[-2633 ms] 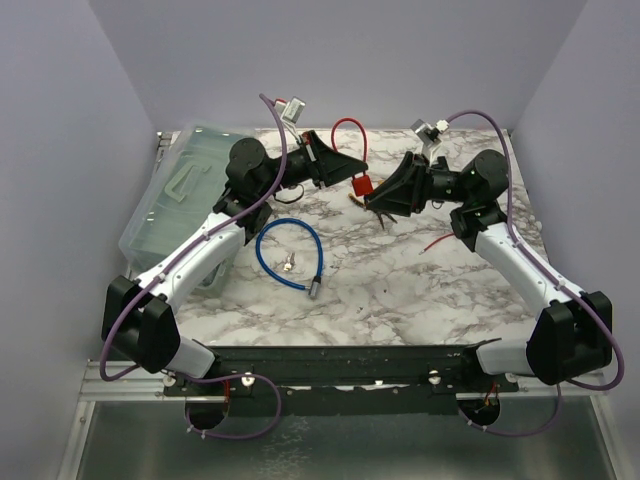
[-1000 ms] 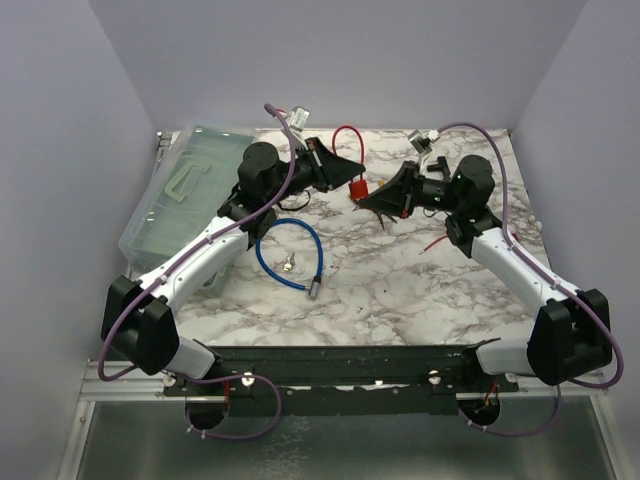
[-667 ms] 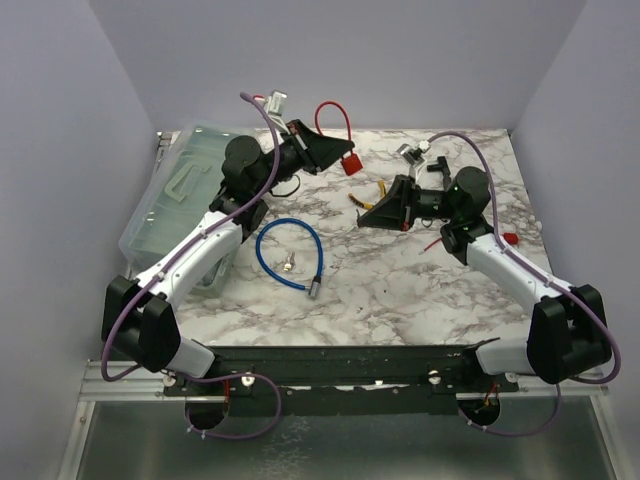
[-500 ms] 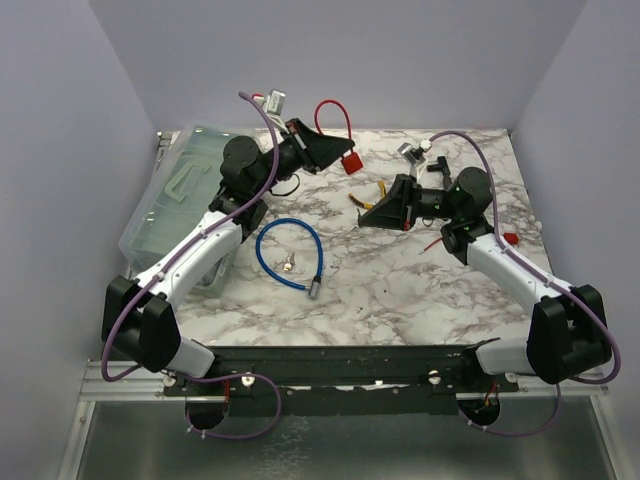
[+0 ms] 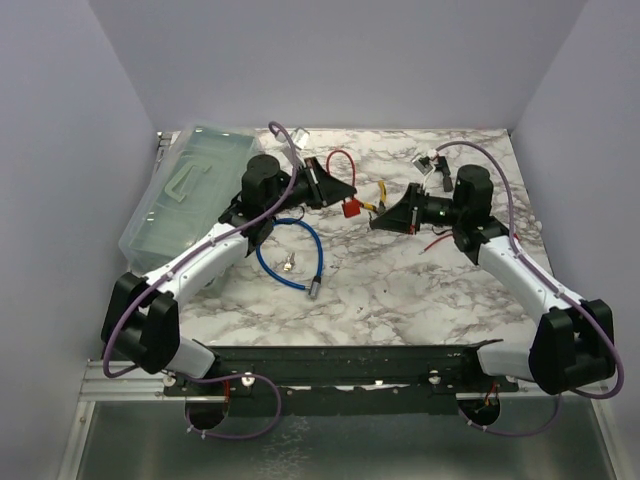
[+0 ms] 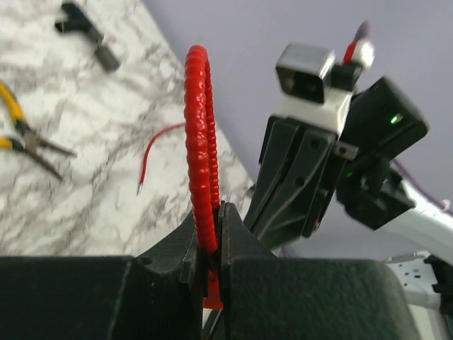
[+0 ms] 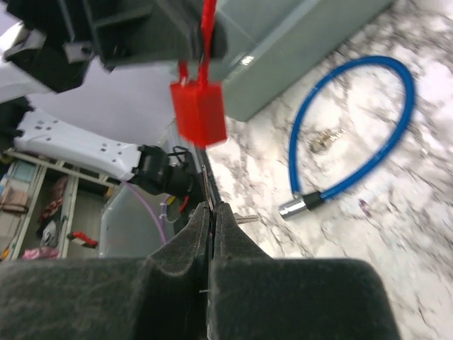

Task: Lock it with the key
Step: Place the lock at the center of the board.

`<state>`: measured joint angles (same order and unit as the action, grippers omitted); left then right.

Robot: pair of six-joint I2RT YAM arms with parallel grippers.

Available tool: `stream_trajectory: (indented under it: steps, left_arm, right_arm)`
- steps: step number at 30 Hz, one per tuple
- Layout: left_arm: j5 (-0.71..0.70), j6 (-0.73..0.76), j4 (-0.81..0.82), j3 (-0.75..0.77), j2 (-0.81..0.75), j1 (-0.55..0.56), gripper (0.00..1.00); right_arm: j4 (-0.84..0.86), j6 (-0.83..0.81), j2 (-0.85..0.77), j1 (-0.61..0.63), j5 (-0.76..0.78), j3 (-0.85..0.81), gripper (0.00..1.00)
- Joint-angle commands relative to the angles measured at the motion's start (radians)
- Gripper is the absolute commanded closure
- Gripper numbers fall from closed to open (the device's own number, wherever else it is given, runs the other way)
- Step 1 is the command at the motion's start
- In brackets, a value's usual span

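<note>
The red padlock (image 5: 352, 208) hangs by its red cable loop (image 6: 202, 134) from my left gripper (image 6: 218, 212), which is shut on the cable above the marble table. In the top view the left gripper (image 5: 342, 192) is at centre back. My right gripper (image 5: 378, 222) faces it from the right, a short gap away. In the right wrist view the lock body (image 7: 200, 113) hangs straight ahead. The right gripper (image 7: 212, 209) is shut on a thin metal key (image 7: 206, 185) whose edge sticks out between the pads.
A blue cable lock (image 5: 290, 255) with small keys (image 5: 290, 263) inside its loop lies left of centre. Yellow pliers (image 5: 380, 203) and a red wire (image 5: 437, 243) lie near the right gripper. A clear plastic box (image 5: 185, 185) stands at the left edge.
My left gripper has come down and nearer with the red padlock. The right gripper has come down too and turned toward the lock.
</note>
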<state>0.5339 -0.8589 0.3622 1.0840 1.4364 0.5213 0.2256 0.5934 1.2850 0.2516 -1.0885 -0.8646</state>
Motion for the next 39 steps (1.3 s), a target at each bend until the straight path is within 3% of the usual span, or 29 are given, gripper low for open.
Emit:
stream_trajectory:
  steps: [1,9,24,28,33,39]
  left_arm:
    - [-0.013,0.082,-0.153,-0.052,0.023,0.061,1.0]
    - [-0.026,-0.074,-0.162,-0.143,0.197,0.107,1.0]
    - [0.081,-0.135,-0.288,-0.012,0.482,0.121,1.0]
    - [0.079,-0.133,-0.347,0.021,0.523,0.13,0.94]
    - [0.063,-0.104,-0.446,0.07,0.546,0.138,0.73]
    - [0.038,-0.047,-0.598,0.141,0.549,0.146,0.55]
  right_arm:
    - [-0.262,-0.154,-0.003,-0.03,0.09,0.021,1.0]
    - [-0.287,-0.167,0.005,-0.046,0.122,0.084,1.0]
    - [-0.295,-0.173,0.046,-0.073,0.112,0.075,1.0]
    - [-0.298,-0.182,0.061,-0.078,0.104,0.067,1.0]
    - [-0.317,-0.205,0.079,-0.083,0.101,0.043,1.0]
    - [-0.322,-0.216,0.092,-0.083,0.092,0.026,1.0]
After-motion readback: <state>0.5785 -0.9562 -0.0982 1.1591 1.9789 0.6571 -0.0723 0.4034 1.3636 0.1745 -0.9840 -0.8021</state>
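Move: The left hand holds the red lock high over the board; its landing spot is about 30 cm below, 6 cm back and 5 cm to the right. The yellow pliers lie 9 cm ahead and 8 cm right of that hand, the blue lock's loop 12 cm left and 4 cm back. From the right hand, the landing spot is level, about 4 cm left and 24 cm down. Left hand lowers the red lock about 28 cm to the board, tipping down, then opens; right hand sinks 9. ##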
